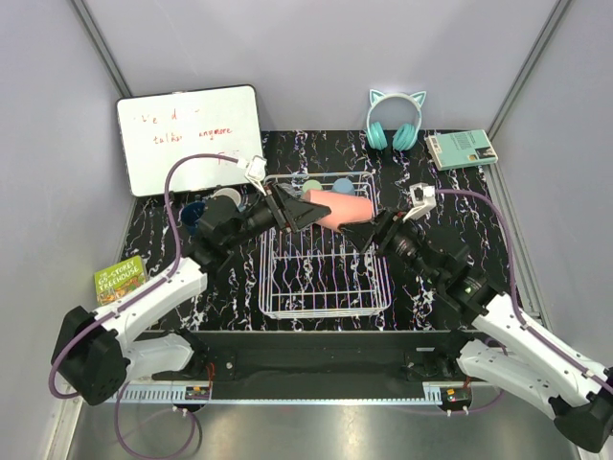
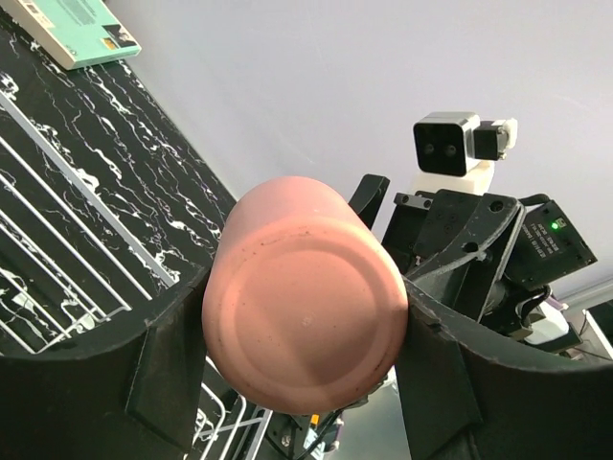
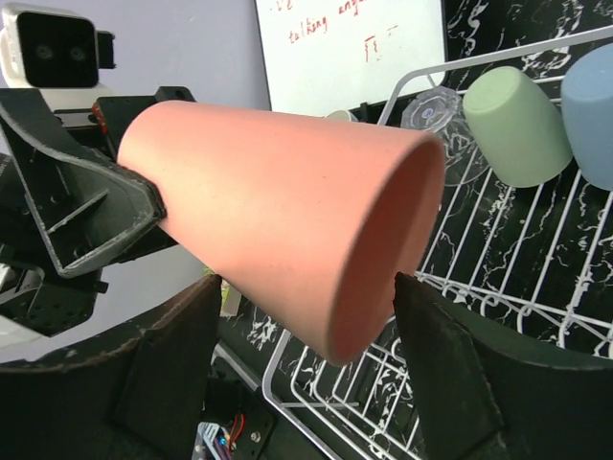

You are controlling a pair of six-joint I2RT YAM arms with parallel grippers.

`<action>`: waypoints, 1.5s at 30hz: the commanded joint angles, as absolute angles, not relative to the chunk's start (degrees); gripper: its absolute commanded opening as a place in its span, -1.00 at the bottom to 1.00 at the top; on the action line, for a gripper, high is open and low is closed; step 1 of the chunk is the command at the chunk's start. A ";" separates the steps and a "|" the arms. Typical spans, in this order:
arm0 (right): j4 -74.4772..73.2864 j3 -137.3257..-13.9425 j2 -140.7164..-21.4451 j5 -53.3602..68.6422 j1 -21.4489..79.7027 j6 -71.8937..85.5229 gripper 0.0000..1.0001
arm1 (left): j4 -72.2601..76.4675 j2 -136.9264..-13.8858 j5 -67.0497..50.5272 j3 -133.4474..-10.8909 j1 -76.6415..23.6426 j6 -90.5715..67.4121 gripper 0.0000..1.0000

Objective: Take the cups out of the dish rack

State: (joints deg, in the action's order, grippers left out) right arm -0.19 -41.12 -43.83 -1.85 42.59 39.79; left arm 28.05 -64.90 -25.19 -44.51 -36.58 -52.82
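Note:
A salmon-pink cup (image 1: 340,209) hangs on its side above the back of the white wire dish rack (image 1: 326,309). My left gripper (image 1: 305,211) is shut on its base end; in the left wrist view the cup's bottom (image 2: 302,316) sits tight between both fingers. My right gripper (image 1: 369,233) is open around the cup's mouth end (image 3: 316,220), with gaps on both sides. A sage-green cup (image 3: 512,125) and a light-blue cup (image 3: 592,115) lie in the rack's back part. A clear glass (image 3: 436,107) sits at the rack's corner. A dark navy mug (image 1: 194,213) stands left of the rack. The teal mug is hidden.
A whiteboard (image 1: 189,134) leans at the back left. Cat-ear headphones (image 1: 395,120) and a teal book (image 1: 462,149) lie at the back right. A green book (image 1: 120,278) lies at the left edge. Grey walls close in both sides.

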 commanded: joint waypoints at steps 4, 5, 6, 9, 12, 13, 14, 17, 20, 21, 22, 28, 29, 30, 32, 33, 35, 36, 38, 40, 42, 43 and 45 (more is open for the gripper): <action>7.29 -42.10 -47.45 1.75 42.89 39.99 0.35 | 37.44 -66.35 -29.26 -43.42 -36.56 -56.34 -1.00; 7.56 -42.10 -47.72 2.02 42.89 39.99 0.33 | 37.53 -66.53 -29.53 -43.42 -36.65 -56.60 -1.00; 7.91 -42.19 -48.07 2.28 42.80 40.16 0.28 | 37.70 -67.14 -29.88 -43.33 -36.56 -56.69 -1.00; 9.05 -42.19 -49.39 3.60 42.89 40.43 0.01 | 37.88 -68.28 -30.85 -43.50 -36.65 -57.13 -1.00; 9.40 -42.19 -50.53 5.01 42.89 40.69 -0.44 | 37.62 -69.34 -31.46 -43.42 -36.83 -57.39 -1.00; 9.32 -42.10 -50.62 5.10 42.89 40.78 -0.65 | 37.44 -69.52 -31.46 -43.42 -37.00 -57.31 -1.00; 9.06 -42.01 -50.62 5.01 42.98 40.87 -1.00 | 37.18 -69.61 -31.46 -43.33 -37.00 -57.22 -1.00; 7.82 -41.75 -49.84 4.22 42.98 41.04 -1.00 | 35.16 -69.17 -31.20 -43.50 -36.91 -55.99 -1.00; 5.54 -41.48 -47.91 2.29 42.89 40.87 -1.00 | 30.42 -68.12 -30.15 -44.47 -36.83 -53.53 -0.64; 3.88 -41.31 -47.20 0.98 42.89 40.61 -1.00 | 28.58 -67.77 -29.80 -44.73 -36.91 -52.92 -0.42; 3.00 -41.40 -45.81 0.44 42.89 40.43 -1.00 | 27.52 -67.42 -29.36 -45.17 -36.83 -51.69 0.13; -4.39 -41.48 -39.91 -4.65 42.98 38.85 -1.00 | 16.98 -64.16 -22.68 -47.81 -36.56 -47.38 0.79; -5.00 -41.66 -39.38 -5.01 42.98 38.67 -1.00 | 16.09 -63.81 -21.98 -48.07 -36.30 -47.20 0.84; -6.14 -41.75 -38.94 -5.88 42.89 38.50 -1.00 | 14.69 -63.72 -20.93 -48.42 -35.95 -47.02 0.86; -7.29 -42.18 -37.88 -6.76 42.80 38.41 -1.00 | 12.85 -63.11 -19.52 -48.60 -35.51 -47.11 0.89; -8.60 -42.36 -37.45 -7.99 42.89 38.41 -1.00 | 12.31 -62.84 -17.95 -48.60 -35.16 -47.20 0.90; -10.27 -43.41 -37.27 -9.66 42.89 38.23 -1.00 | 10.12 -61.88 -16.01 -48.60 -34.72 -47.29 0.92; -13.42 -44.29 -37.70 -13.15 42.80 38.49 -1.00 | 8.98 -61.61 -13.39 -48.60 -34.46 -47.46 0.92; -17.82 -47.87 -39.19 -17.73 42.80 38.76 -1.00 | 4.51 -60.65 -10.39 -49.48 -34.28 -47.29 0.92; -24.15 -50.70 -42.26 -24.41 42.80 39.02 -1.00 | 1.07 -60.21 -5.55 -50.79 -34.28 -47.20 0.92; -29.93 -55.44 -46.46 -30.89 42.89 39.98 -1.00 | -3.83 -59.68 -1.26 -51.50 -34.28 -47.11 0.91; -32.06 -57.29 -48.23 -33.29 42.89 40.69 -1.00 | -5.43 -59.42 -0.10 -51.76 -34.28 -47.11 0.90; -38.98 -64.13 -52.19 -39.86 42.45 42.80 -1.00 | -11.32 -59.59 3.58 -53.25 -34.36 -47.37 0.88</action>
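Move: The pink cup lies on its side in the left fingers, its middle about 4 cm to their right and level with them, its open rim facing right. From the open right hand the cup's middle is roughly 3 cm ahead, 4 cm left and 1 cm up. Below in the rack, some 18 cm down, the green cup stands about 11 cm ahead and 6 cm left of the right hand, the light blue cup 11 cm straight ahead. The pink cup's rim is reached by the right hand, which eases about 3 cm left, rises slightly and pinches the wall while the left hand holds nearly still. The left fingers then open and draw away left, down and somewhat forward, turning counter-clockwise. The right hand keeps its pinch and carries the cup about 10 cm right, sinking and turning some 30 degrees clockwise. ##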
